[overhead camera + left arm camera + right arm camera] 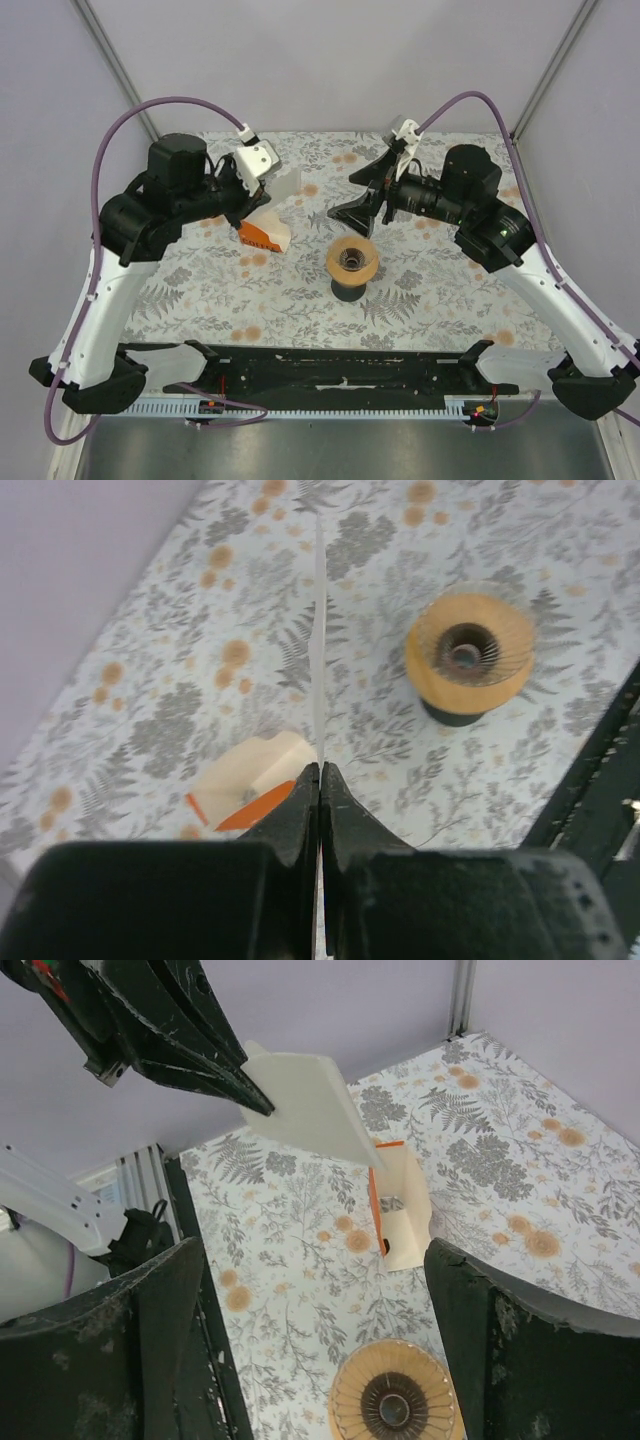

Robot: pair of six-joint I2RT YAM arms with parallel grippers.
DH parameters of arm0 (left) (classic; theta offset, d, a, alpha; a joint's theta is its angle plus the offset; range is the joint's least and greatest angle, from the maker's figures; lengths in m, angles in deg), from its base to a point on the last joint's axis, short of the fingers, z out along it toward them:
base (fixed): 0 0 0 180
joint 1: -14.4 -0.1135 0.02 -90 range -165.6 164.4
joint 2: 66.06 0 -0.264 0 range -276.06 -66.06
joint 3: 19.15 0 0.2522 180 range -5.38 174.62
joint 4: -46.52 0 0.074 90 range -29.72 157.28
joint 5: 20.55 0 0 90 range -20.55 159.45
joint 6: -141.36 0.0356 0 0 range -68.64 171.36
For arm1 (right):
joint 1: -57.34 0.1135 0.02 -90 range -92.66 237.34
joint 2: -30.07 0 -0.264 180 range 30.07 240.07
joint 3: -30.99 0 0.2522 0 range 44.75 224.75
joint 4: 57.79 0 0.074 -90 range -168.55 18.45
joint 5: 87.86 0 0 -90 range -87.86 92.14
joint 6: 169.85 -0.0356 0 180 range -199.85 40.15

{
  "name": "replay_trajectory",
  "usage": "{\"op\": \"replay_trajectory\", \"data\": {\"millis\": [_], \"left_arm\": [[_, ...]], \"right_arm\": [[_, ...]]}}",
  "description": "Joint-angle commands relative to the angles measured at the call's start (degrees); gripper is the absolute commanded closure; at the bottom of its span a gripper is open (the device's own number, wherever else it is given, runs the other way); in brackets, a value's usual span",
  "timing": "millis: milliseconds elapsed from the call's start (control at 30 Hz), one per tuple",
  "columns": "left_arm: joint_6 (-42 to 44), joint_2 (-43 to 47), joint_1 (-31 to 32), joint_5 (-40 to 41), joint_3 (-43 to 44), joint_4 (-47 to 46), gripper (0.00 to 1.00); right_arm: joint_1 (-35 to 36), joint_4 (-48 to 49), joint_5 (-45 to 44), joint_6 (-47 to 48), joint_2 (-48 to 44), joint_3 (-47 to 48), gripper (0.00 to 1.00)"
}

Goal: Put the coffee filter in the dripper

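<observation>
My left gripper (pixel 320 773) is shut on the coffee filter (pixel 320 630), a flat white paper seen edge-on in the left wrist view. In the right wrist view the filter (pixel 312 1108) hangs in the air from the left fingertips (pixel 240 1085), above the table. From above, the filter (pixel 286 185) is held back left of the dripper (pixel 352 260). The dripper, with a tan-orange rim and black base, stands mid-table and holds nothing; it also shows in the wrist views (pixel 468 655) (pixel 393 1405). My right gripper (pixel 362 195) is open and empty just behind the dripper, its jaws wide apart (pixel 320 1360).
An orange and white pack (pixel 265 233) lies on the flowered tablecloth below the held filter, left of the dripper; it also shows in the wrist views (pixel 250 780) (pixel 402 1210). A black rail (pixel 330 365) runs along the near edge. Grey walls close in the back and sides.
</observation>
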Motion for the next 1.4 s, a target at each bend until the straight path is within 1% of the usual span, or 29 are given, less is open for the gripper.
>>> {"op": "replay_trajectory", "data": {"millis": [0, 33, 100, 167, 267, 300, 367, 433, 500, 533, 567, 633, 733, 800, 867, 933, 1000, 1067, 1133, 1233, 1367], "left_arm": [[14.77, 1.45, 0.2, 12.16, 4.06, 1.82, 0.98], [19.07, 1.53, 0.2, 11.13, 4.67, 3.48, 0.98], [32.49, 2.58, 0.2, 6.05, 5.82, 8.66, 0.98], [43.4, 4.6, 0.2, 1.91, 5.12, 12.28, 0.98], [58.17, 10.04, 0.28, -3.46, -0.22, 13.69, 0.98], [65.27, 11.97, 0.2, -4.52, -2.94, 14.3, 0.98], [75.05, 14.62, 0.2, -5.67, -7.87, 15.71, 0.98], [86.82, 16.55, 0.2, -5.41, -12.09, 18.69, 0.98], [94.75, 19.63, 0.2, -5.4, -17.09, 17.22, 0.98], [96.87, 21.21, 0.28, -5.84, -19.73, 15.12, 0.98], [100.72, 22.53, 0.28, -5.76, -21.93, 13.19, 0.98], [108.81, 24.38, 0.2, -4.79, -25.71, 10.46, 0.98], [115.68, 26.58, 0.2, -6.98, -29.94, 4.22, 0.98], [120.43, 27.2, 0.28, -7.95, -31.09, 3.85, 0.98], [126.05, 28.25, 0.2, -8.39, -32.67, 3.94, 0.98], [129.75, 29.22, 0.2, -9.27, -34.08, 4.11, 0.98], [130.56, 29.66, 0.2, -11.02, -34.61, 4.29, 0.98], [130.82, 29.83, 0.29, -13.04, -34.7, 4.29, 0.98], [131.0, 30.36, 0.28, -14.1, -35.05, 3.68, 0.98], [131.0, 31.41, 0.28, -14.28, -36.28, 1.57, 0.98], [130.91, 31.59, 0.28, -13.76, -36.98, 0.34, 0.98]], "right_arm": [[-0.11, -0.28, -3.14, -7.37, 0.52, 2.88, 0.02], [-0.11, -0.99, -1.92, -7.38, 0.87, 3.58, 0.02], [-0.11, -1.69, 0.01, -6.59, 1.83, 4.99, 0.02], [-0.11, -2.57, 2.38, -5.19, 2.71, 6.05, 0.02], [0.06, -2.75, 8.61, -2.29, 3.42, 5.88, 0.02], [0.41, -2.84, 10.64, -0.89, 3.42, 5.61, 0.02], [1.46, -3.71, 12.32, 1.75, 3.6, 5.52, 0.02], [2.0, -5.9, 11.89, 3.34, 4.82, 6.66, 0.02], [2.35, -8.1, 11.01, 3.78, 7.01, 8.5, 0.02], [2.78, -8.72, 10.84, 4.31, 7.9, 9.29, 0.02], [3.48, -9.42, 10.31, 4.31, 9.04, 10.09, 0.02], [5.24, -10.13, 8.03, 7.03, 10.88, 11.76, 0.02], [6.39, -9.96, 8.01, 8.26, 14.66, 15.09, 0.02], [6.65, -10.13, 9.42, 8.97, 17.73, 17.73, 0.02], [7.09, -10.05, 12.14, 11.16, 20.28, 20.01, 0.02], [7.97, -10.22, 14.34, 14.58, 22.31, 22.04, 0.02], [8.85, -10.13, 15.58, 18.97, 23.98, 23.36, 0.02], [9.38, -10.74, 15.67, 20.48, 26.35, 25.2, 0.02], [9.29, -12.5, 16.63, 19.88, 28.46, 27.14, 0.02], [9.38, -12.07, 17.95, 17.94, 30.48, 26.53, 0.02], [8.59, -12.07, 19.35, 13.12, 35.05, 27.58, 0.02]]}}
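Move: The paper filter is already pinched in the left fingers, its middle roughly 10 cm to the left of the open right hand and 5 cm lower, about level ahead. From the left hand, the dripper stands on its cup some 16 cm to the right, about level in reach and 27 cm below. The coffee bag lies about 15 cm ahead and 4 cm left of the left hand, on the table. The filter's middle is about 3 cm right and 2 cm ahead of the left hand. The filter, kept shut in the left fingers, is rolled about 85 degrees around the line of those fingers, clockwise looking along them, while the left hand lifts slightly, then draws back and down about 9 cm each way. The wide-open right hand dips back briefly, then sweeps some 13 cm left and lower after the filter, turning counter-clockwise. ##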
